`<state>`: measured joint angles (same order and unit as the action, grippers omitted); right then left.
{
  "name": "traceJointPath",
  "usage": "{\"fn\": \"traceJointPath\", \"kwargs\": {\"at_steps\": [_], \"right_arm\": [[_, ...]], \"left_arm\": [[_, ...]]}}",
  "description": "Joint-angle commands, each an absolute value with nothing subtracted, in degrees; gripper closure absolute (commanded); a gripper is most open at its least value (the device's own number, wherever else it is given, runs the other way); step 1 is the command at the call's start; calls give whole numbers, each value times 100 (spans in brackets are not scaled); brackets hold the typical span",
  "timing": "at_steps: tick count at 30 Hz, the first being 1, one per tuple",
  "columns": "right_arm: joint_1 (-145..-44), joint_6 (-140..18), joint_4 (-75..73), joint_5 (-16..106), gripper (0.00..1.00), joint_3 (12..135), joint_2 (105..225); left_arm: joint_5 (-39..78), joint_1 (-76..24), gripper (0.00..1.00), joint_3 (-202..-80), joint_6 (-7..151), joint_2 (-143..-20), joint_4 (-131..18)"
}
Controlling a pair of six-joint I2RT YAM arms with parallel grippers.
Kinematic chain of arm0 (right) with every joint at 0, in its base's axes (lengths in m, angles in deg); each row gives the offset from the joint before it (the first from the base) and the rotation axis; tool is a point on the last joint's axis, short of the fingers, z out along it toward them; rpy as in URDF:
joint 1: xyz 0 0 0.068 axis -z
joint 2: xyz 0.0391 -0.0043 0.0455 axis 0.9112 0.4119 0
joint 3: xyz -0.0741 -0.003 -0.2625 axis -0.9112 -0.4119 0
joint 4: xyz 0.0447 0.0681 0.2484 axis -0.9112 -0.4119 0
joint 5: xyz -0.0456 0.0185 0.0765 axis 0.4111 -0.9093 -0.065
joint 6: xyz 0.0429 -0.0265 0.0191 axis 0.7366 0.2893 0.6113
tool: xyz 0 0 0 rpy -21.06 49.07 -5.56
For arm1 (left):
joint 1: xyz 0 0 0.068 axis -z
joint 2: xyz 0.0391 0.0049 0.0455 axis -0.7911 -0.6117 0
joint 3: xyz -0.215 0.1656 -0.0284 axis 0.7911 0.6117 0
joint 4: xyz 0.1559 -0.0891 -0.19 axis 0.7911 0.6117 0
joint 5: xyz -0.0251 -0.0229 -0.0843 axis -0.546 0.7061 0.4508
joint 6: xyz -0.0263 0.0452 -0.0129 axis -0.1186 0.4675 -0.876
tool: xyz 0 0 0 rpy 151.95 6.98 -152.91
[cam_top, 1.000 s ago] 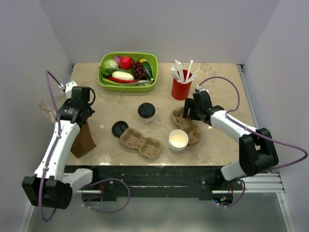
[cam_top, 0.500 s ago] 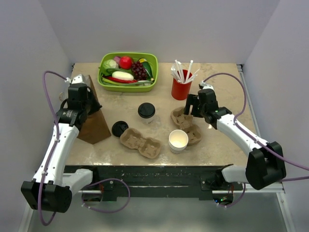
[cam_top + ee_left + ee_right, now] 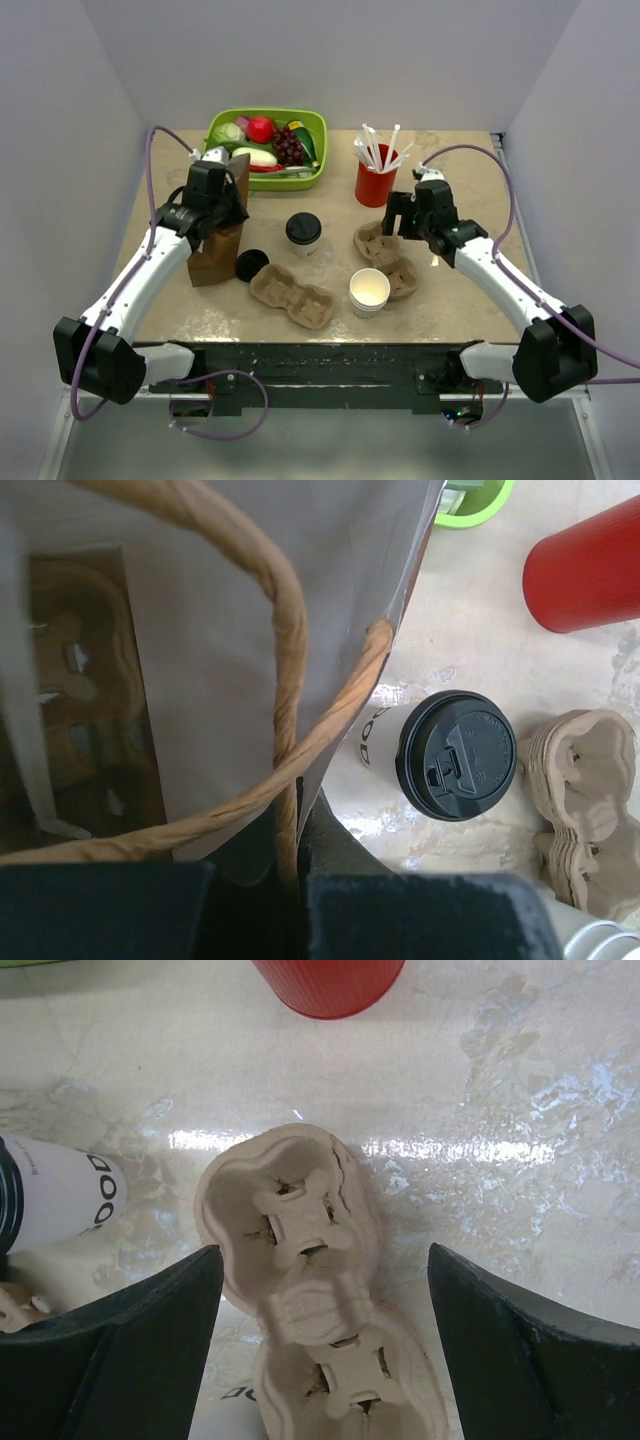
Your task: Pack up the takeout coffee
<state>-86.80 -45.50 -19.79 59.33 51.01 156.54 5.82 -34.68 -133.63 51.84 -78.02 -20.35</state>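
Observation:
The takeout coffee (image 3: 304, 232), a white cup with a black lid (image 3: 455, 755), stands upright mid-table, and its side shows at the left edge of the right wrist view (image 3: 50, 1205). My left gripper (image 3: 232, 183) is shut on the top edge and twine handle (image 3: 290, 680) of a brown paper bag (image 3: 215, 250), which stands just left of the coffee. A pulp shape like a carrier (image 3: 70, 680) shows inside the bag. My right gripper (image 3: 396, 226) hangs open over a pulp cup carrier (image 3: 300, 1250), one finger on each side, without touching it.
A second carrier (image 3: 290, 295) and a loose black lid (image 3: 248, 265) lie in front of the bag. A stack of lidless white cups (image 3: 369, 292) stands near the front edge. At the back are a red cup of stirrers (image 3: 376, 182) and a green tray of produce (image 3: 266, 147).
My left arm has carried the bag from the table's left edge rightward and back, to beside the coffee. My right gripper has risen a little over the carrier.

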Motion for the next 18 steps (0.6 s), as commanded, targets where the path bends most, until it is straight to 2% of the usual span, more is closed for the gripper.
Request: {"fn": "traceJointPath", "kwargs": {"at_steps": [1,5,6,9,12,15,18], "right_arm": [[-8659,-4925,-2037,5609,14,5496,15462],[-8668,-5172,-2116,5354,13,5646,15462],[-8659,-5225,-2133,5293,12,5681,15454],[-8668,-5400,-2046,4907,12,5769,15401],[-8764,-5576,-1879,4414,12,5795,15322],[-9115,-5848,-1887,4474,12,5918,15304],[-9660,-6156,-1940,4642,12,6103,15313]], "left_arm": [[625,-3445,88,-13544,5002,-7719,-2137],[300,-3453,72,-13780,5063,-7727,-1725],[116,-3453,62,-13877,5072,-7736,-1619],[-192,-3453,50,-14299,5107,-7675,-1276],[-490,-3453,28,-14747,5195,-7552,-995],[-781,-3453,16,-15239,5265,-7473,-731],[-1158,-3453,9,-15722,5362,-7429,-494]]}}
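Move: The left gripper holds a handle of the paper bag, whose middle is about 6 cm left of it and 11 below. The black lid lies 4 cm back from that gripper on the table; the lidded coffee cup is about 14 cm to its right, level. From the open right gripper, the coffee cup is about 20 cm left, nearly level and 8 below; the right tray stack lies 3 cm back, and the empty cups 14 back, 5 left. Open the left gripper wide to let go of the bag's handle, then lift it about 9 cm, drifting some 3 cm left over the bag's mouth. Meanwhile bring the open right gripper left towards the coffee cup and up, roughly 5 cm each way, gathering speed and turning about 20 degrees counter-clockwise. ##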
